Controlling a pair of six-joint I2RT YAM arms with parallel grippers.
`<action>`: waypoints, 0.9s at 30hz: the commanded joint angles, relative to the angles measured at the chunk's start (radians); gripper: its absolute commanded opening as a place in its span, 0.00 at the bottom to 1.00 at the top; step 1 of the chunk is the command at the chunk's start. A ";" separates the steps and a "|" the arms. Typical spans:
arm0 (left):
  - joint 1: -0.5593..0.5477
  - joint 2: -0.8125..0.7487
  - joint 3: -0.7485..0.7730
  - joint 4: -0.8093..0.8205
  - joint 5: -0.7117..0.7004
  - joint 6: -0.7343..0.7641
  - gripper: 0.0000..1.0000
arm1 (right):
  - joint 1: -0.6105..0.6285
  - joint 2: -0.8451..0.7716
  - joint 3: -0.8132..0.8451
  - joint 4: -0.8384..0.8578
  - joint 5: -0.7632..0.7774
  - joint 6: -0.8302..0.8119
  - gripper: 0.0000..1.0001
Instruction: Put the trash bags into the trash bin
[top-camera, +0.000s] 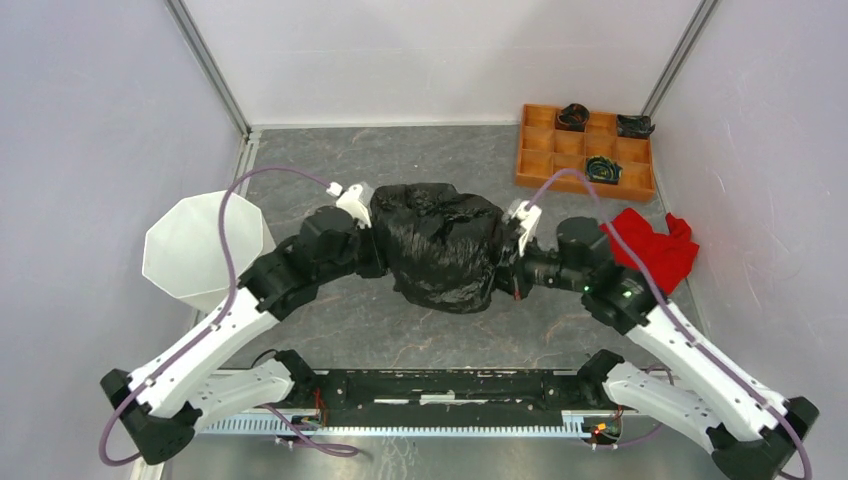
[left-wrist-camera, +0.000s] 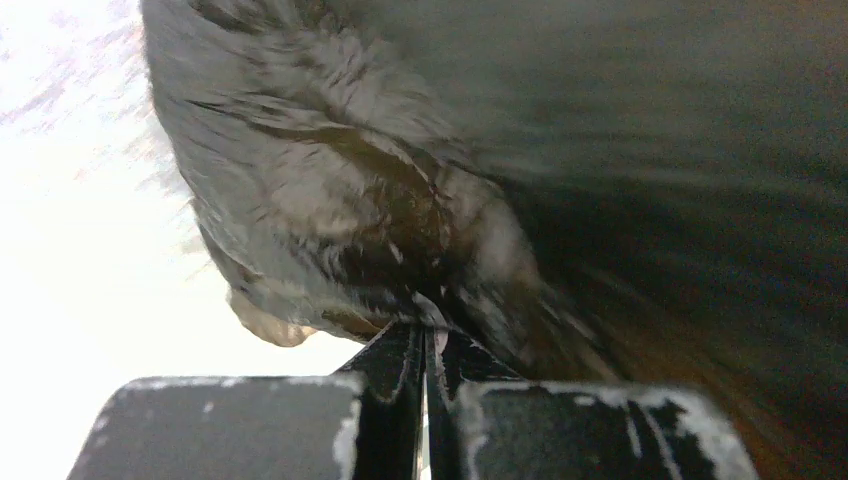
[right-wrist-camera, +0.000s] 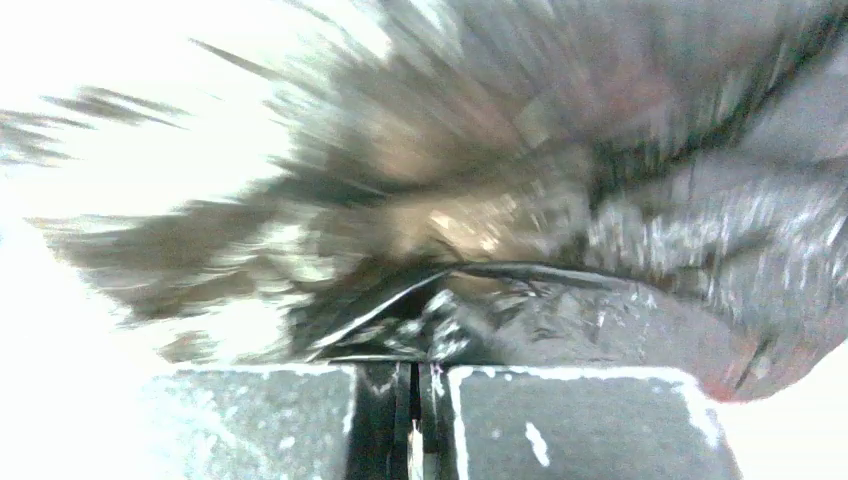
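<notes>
A wrinkly black trash bag (top-camera: 443, 247) hangs bunched between my two arms over the middle of the table. At its left edge my left gripper (top-camera: 375, 248) is shut on the film; the left wrist view shows the jaws pressed together on the trash bag (left-wrist-camera: 340, 200) at the left gripper (left-wrist-camera: 427, 335). My right gripper (top-camera: 505, 262) is shut on the bag's right edge, and the right wrist view shows the right gripper (right-wrist-camera: 415, 368) pinching a fold of trash bag (right-wrist-camera: 600, 310). The white trash bin (top-camera: 205, 248) stands upright at the far left, apart from the bag.
An orange compartmented tray (top-camera: 585, 150) with small dark rolls sits at the back right. A red cloth (top-camera: 655, 250) lies by the right wall, behind my right arm. Walls close in the table on three sides.
</notes>
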 joint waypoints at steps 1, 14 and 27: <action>0.000 -0.022 0.161 0.111 0.117 -0.073 0.02 | -0.002 -0.004 0.298 0.037 -0.004 0.076 0.00; 0.000 -0.096 -0.032 0.094 0.027 -0.226 0.02 | -0.025 0.044 0.154 0.117 0.289 0.061 0.00; 0.000 -0.162 0.136 -0.049 -0.148 -0.125 0.02 | -0.058 0.042 0.315 0.013 0.395 -0.047 0.00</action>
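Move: Both hands already pinch the black trash bag by its rim; its billowed middle lies about 12 cm to the right and 2 cm ahead of the left hand, near hand height, and some 12 cm to the left and 5 cm ahead of the right hand. The white trash bin stands about 34 cm to the left hand's left, 2 cm ahead and 12 cm lower. The red cloth lies roughly 38 cm to the right hand's right, 13 cm ahead, 20 cm below. Keeping their pinch on opposite sides of the trash bag's rim, both hands flap it: they whip up together, the left about 13 cm and the right nearly 20 cm, drop back almost to their starting height, then begin rising again by some 5 cm. Through the flap the right hand also works forward about 8 cm and a little outward, turning some 20 degrees clockwise, while the left stays nearly over its spot and drifts slightly left at the end, so that the rim is drawn wider between them. ##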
